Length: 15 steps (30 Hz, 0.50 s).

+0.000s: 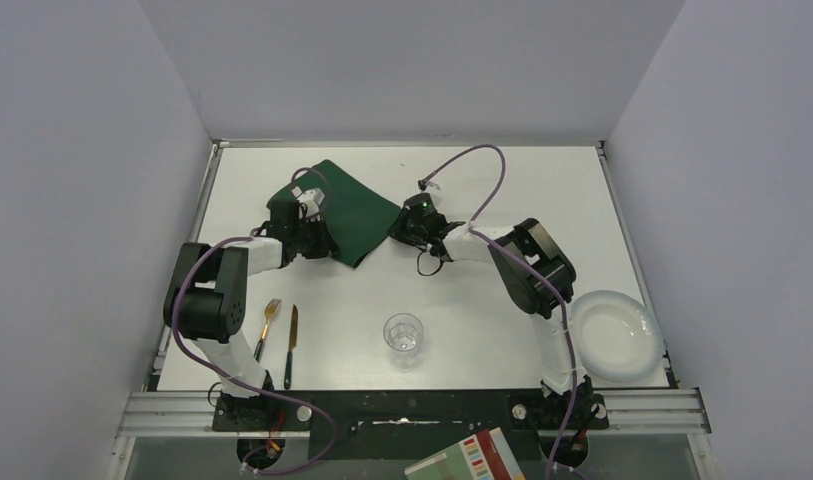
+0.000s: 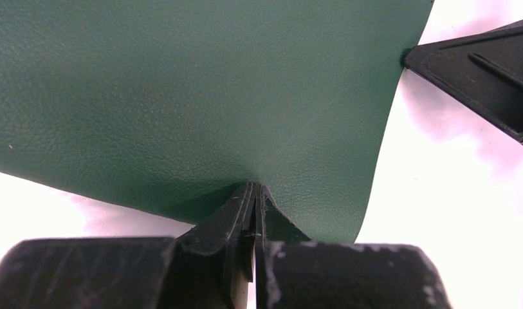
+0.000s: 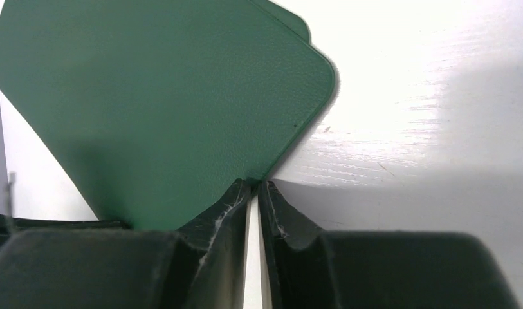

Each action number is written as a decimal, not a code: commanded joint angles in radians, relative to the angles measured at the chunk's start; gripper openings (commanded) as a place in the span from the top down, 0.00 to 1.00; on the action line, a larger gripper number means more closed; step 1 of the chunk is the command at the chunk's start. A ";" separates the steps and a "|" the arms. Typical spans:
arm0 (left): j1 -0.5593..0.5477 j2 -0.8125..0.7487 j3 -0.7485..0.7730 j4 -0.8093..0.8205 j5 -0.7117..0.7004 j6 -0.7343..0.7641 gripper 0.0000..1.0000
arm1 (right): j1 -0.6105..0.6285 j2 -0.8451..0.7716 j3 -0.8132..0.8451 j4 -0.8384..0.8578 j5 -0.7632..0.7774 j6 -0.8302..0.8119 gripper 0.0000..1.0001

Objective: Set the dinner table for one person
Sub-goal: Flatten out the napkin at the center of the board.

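The dark green placemat [image 1: 347,200] lies askew at the back left of the white dinner table [image 1: 482,300], partly lifted and bent. My left gripper [image 1: 318,240] is shut on the placemat's near left edge; in the left wrist view its jaws [image 2: 254,188] pinch the green sheet [image 2: 181,96]. My right gripper [image 1: 406,228] sits at the mat's right corner. In the right wrist view its tips [image 3: 255,183] meet on the edge of the placemat [image 3: 149,96], with white tabletop [image 3: 406,96] beside it. The right gripper's fingers [image 2: 484,71] show at the upper right of the left wrist view.
A clear glass [image 1: 403,335] stands near the front middle. A white plate [image 1: 614,335] lies at the front right. A gold fork [image 1: 268,325] and a dark-handled knife [image 1: 291,345] lie at the front left. A book [image 1: 472,460] rests below the table edge.
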 commanded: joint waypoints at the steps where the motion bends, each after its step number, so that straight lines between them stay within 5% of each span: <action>1: 0.007 0.018 -0.021 -0.072 0.001 0.009 1.00 | 0.009 0.039 0.026 -0.107 0.029 -0.037 0.89; 9: 0.007 0.023 -0.019 -0.069 -0.002 0.011 1.00 | 0.021 0.009 0.043 -0.140 -0.011 -0.048 0.48; 15: 0.008 0.025 -0.017 -0.067 -0.001 0.009 1.00 | 0.048 0.010 0.068 -0.165 -0.028 -0.043 0.45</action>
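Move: The napkin lies askew, about 1 cm under both hands' points. Its middle is some 11 cm left and 5 cm ahead of the right hand, which is at its right edge, and about 9 cm ahead and 1 cm right of the left hand. From the right hand, the drinking glass stands about 22 cm back and 2 cm to the right. From the left hand, the knife lies roughly 19 cm back and 9 cm left. The napkin's right edge is let go by the right fingers, which open from nearly shut to a little over half way while that hand shifts about 1.5 cm left, towards the napkin's middle, and rises 1 cm. The left hand stays still, its shut fingertips kept on the near-left edge. ##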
